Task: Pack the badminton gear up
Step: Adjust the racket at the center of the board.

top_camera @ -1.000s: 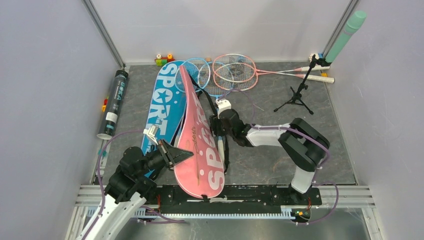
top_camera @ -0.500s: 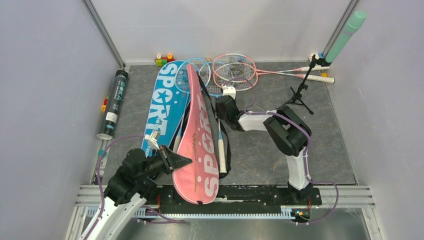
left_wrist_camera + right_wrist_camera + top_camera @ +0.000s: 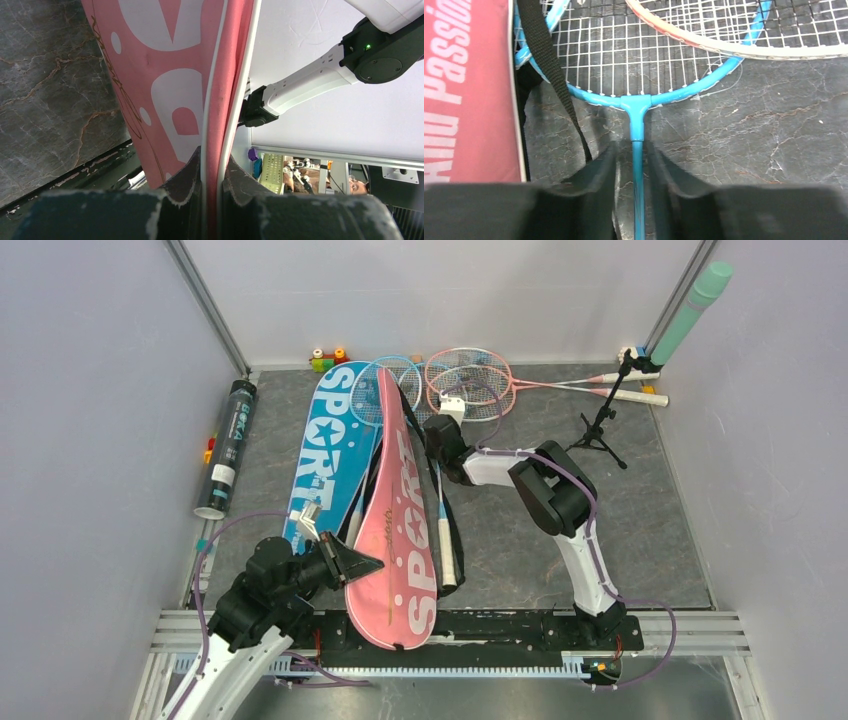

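My left gripper [image 3: 358, 561] [image 3: 214, 156] is shut on the near edge of the pink "SPORT" bag [image 3: 398, 525] [image 3: 165, 75], which leans on its side beside the blue bag [image 3: 326, 440]. A blue racket [image 3: 441, 510] [image 3: 636, 105] lies along the pink bag's right side, its white handle [image 3: 447, 562] towards me. My right gripper [image 3: 437, 432] [image 3: 633, 148] straddles its thin shaft just below the head, with a narrow gap on each side. Pink rackets [image 3: 470, 380] [image 3: 724, 45] lie at the back. A dark tube [image 3: 227, 445] lies at the left wall.
The bag's black strap [image 3: 549, 65] crosses the blue racket's strings. A black tripod stand [image 3: 598, 426] stands at the back right under a green pole [image 3: 690, 312]. Toy blocks [image 3: 328, 358] sit at the back wall. Cage walls close in left, right and behind.
My right gripper has slid up the blue racket's shaft towards the head, its jaws narrowing. The pink bag still leans on its side. My left gripper has kept its hold.
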You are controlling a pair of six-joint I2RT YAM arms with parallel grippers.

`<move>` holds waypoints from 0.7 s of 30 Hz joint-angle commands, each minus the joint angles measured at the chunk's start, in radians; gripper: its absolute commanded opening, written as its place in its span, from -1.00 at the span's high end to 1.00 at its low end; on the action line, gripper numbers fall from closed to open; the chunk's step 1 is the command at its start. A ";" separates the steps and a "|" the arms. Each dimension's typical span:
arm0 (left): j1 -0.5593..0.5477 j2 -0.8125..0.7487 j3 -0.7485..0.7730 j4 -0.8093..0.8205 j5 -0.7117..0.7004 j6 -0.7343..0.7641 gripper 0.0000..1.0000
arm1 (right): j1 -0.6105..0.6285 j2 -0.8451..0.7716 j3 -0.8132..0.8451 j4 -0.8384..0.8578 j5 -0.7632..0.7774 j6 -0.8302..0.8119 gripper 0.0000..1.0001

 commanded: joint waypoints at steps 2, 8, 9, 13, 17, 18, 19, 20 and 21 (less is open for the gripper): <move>0.002 0.009 0.014 -0.004 0.037 0.032 0.95 | 0.018 0.038 0.036 -0.129 0.037 0.104 0.60; 0.002 0.021 0.022 -0.083 0.001 0.063 0.96 | 0.029 0.051 0.173 -0.198 0.229 0.221 1.00; 0.002 0.019 0.021 -0.091 0.003 0.063 0.95 | 0.029 0.043 0.205 -0.193 0.268 0.234 1.00; 0.003 0.007 0.013 -0.123 0.004 0.060 0.95 | 0.047 -0.045 0.202 0.015 0.372 0.170 1.00; 0.002 -0.006 0.034 -0.182 0.031 0.065 0.95 | 0.054 -0.094 0.187 0.212 0.522 0.049 1.00; 0.001 -0.014 0.046 -0.210 0.026 0.067 0.95 | 0.050 -0.097 0.189 0.233 0.538 0.028 1.00; 0.003 -0.023 0.064 -0.251 0.013 0.069 0.95 | 0.043 -0.095 0.191 0.260 0.538 0.007 1.00; 0.002 -0.031 0.085 -0.292 0.003 0.072 0.95 | 0.032 -0.096 0.190 0.270 0.523 -0.016 1.00; 0.002 -0.041 0.108 -0.327 -0.008 0.077 0.95 | 0.015 -0.097 0.182 0.275 0.494 -0.031 1.00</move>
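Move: The blue racket's shaft already runs between the right hand's open fingers, about 1 cm below them; its handle lies some 29 cm back and 2 cm right. The pink bag's middle is about 20 cm back and 8 cm left, the red rackets' heads 8 cm ahead and 7 cm right. From the left hand, which holds the bag's raised edge, that shaft spot is roughly 29 cm ahead, 12 cm right and 15 cm below. Right fingers close on the shaft, raise it some 7 cm, turning clockwise; left, still pinching, sinks 2 cm. ##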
